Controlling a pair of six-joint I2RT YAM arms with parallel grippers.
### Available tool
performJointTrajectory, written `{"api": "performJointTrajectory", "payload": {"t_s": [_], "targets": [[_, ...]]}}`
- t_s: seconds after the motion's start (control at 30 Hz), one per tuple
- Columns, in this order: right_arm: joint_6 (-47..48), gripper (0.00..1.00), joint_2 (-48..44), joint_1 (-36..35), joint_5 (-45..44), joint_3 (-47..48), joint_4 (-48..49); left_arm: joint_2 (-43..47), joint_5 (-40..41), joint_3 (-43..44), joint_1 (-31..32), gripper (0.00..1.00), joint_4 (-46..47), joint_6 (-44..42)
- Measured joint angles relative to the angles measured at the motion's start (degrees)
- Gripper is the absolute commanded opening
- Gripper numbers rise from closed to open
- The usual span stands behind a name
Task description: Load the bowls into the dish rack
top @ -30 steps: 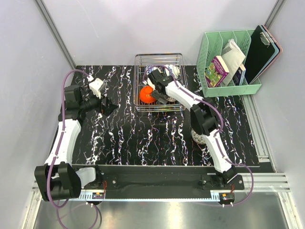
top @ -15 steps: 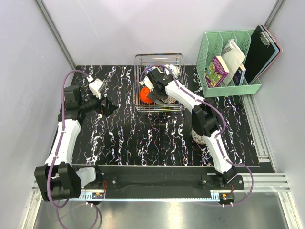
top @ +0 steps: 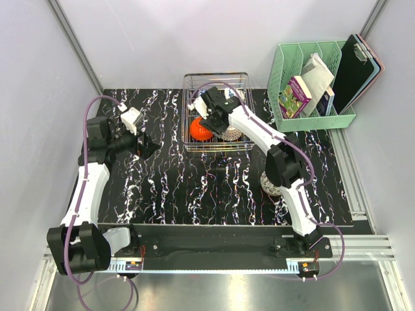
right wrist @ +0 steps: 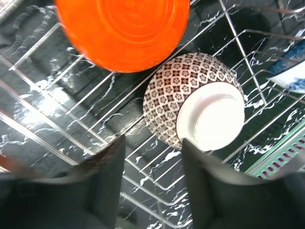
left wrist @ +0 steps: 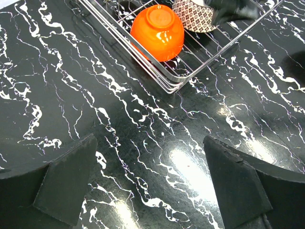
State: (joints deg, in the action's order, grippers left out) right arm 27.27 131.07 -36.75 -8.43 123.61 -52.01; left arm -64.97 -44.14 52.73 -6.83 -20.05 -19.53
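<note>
The dish rack (top: 217,79) stands at the back middle of the table. A glossy orange bowl (top: 200,128) (right wrist: 124,28) (left wrist: 159,31) lies upside down in it, and a net-patterned bowl (top: 228,134) (right wrist: 164,95) lies upside down beside it. A blue-and-white bowl (right wrist: 291,76) shows at the rack's edge. My right gripper (top: 211,118) (right wrist: 152,152) hovers over the rack wires with its jaws apart and nothing between them. Another net-patterned bowl (top: 272,184) sits on the table, partly under the right forearm. My left gripper (top: 144,144) (left wrist: 150,181) is open above bare table, left of the rack.
A mint-green organiser (top: 314,120) with books stands at the back right, with a dark clipboard (top: 356,65) leaning beside it. Walls close in the table on the left, back and right. The rack's front rim (left wrist: 167,81) lies just ahead of my left gripper.
My right gripper has risen a little over the front of the rack. The net-patterned bowl now shows lying free beside the orange one. The jaws have narrowed. The left arm is still.
</note>
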Motion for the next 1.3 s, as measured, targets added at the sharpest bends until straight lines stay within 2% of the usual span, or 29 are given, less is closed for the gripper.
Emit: {"api": "performJointTrajectory", "payload": {"t_s": [0.03,0.07,0.2,0.43,0.73,1.07,1.3], "targets": [[-0.28,0.35,-0.5,0.0,0.76,0.13,-0.31,0.0,-0.11,0.0,0.0,0.99,0.0,0.0],[-0.68,0.3,-0.96,0.0,1.49,0.15,-0.35,0.0,-0.17,0.0,0.0,0.99,-0.02,0.0],[-1.66,0.2,-1.49,0.0,3.78,0.11,-0.44,0.0,-0.31,0.0,-0.02,0.99,0.0,0.02],[-2.1,0.17,-0.72,0.0,6.12,-0.07,-0.96,0.09,-0.39,0.0,-0.07,0.99,-0.02,-0.02],[-2.08,0.1,6.08,0.92,4.13,2.05,-0.85,1.68,-0.39,-0.02,-0.31,0.99,-0.04,-0.55],[-0.81,0.07,6.75,2.51,-7.76,-1.79,7.19,1.88,-0.48,-1.14,-0.61,0.99,-0.68,-1.09],[0.09,0.06,6.75,2.56,-11.1,-2.75,9.75,1.9,-0.57,-1.38,-0.68,0.99,-0.83,-1.27]]}}
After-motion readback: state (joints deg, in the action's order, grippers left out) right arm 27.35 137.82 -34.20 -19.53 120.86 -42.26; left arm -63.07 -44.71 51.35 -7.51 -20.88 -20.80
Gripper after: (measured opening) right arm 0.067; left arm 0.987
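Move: The brown-patterned bowl stands tilted in the dish rack some 5 cm ahead of the right hand, 4 cm to its right and 6 cm below. The orange bowl is about 6 cm ahead and 6 cm to the left, 5 cm down; a blue-and-white bowl stands roughly 12 cm beyond the patterned one, about 1 cm farther right. From the left hand, the patterned bowl lies about 12 cm ahead, 25 cm right and 16 cm below. Lifting about a centimetre and easing back and left while its half-open fingers shut, the right hand then sinks some 6 cm into the rack between the orange and patterned bowls. From there it drives about 6 cm forward and 5 cm right, the wrist swinging roughly 20 degrees back and clockwise, the closed fingertips pushing the patterned bowl's near edge. ##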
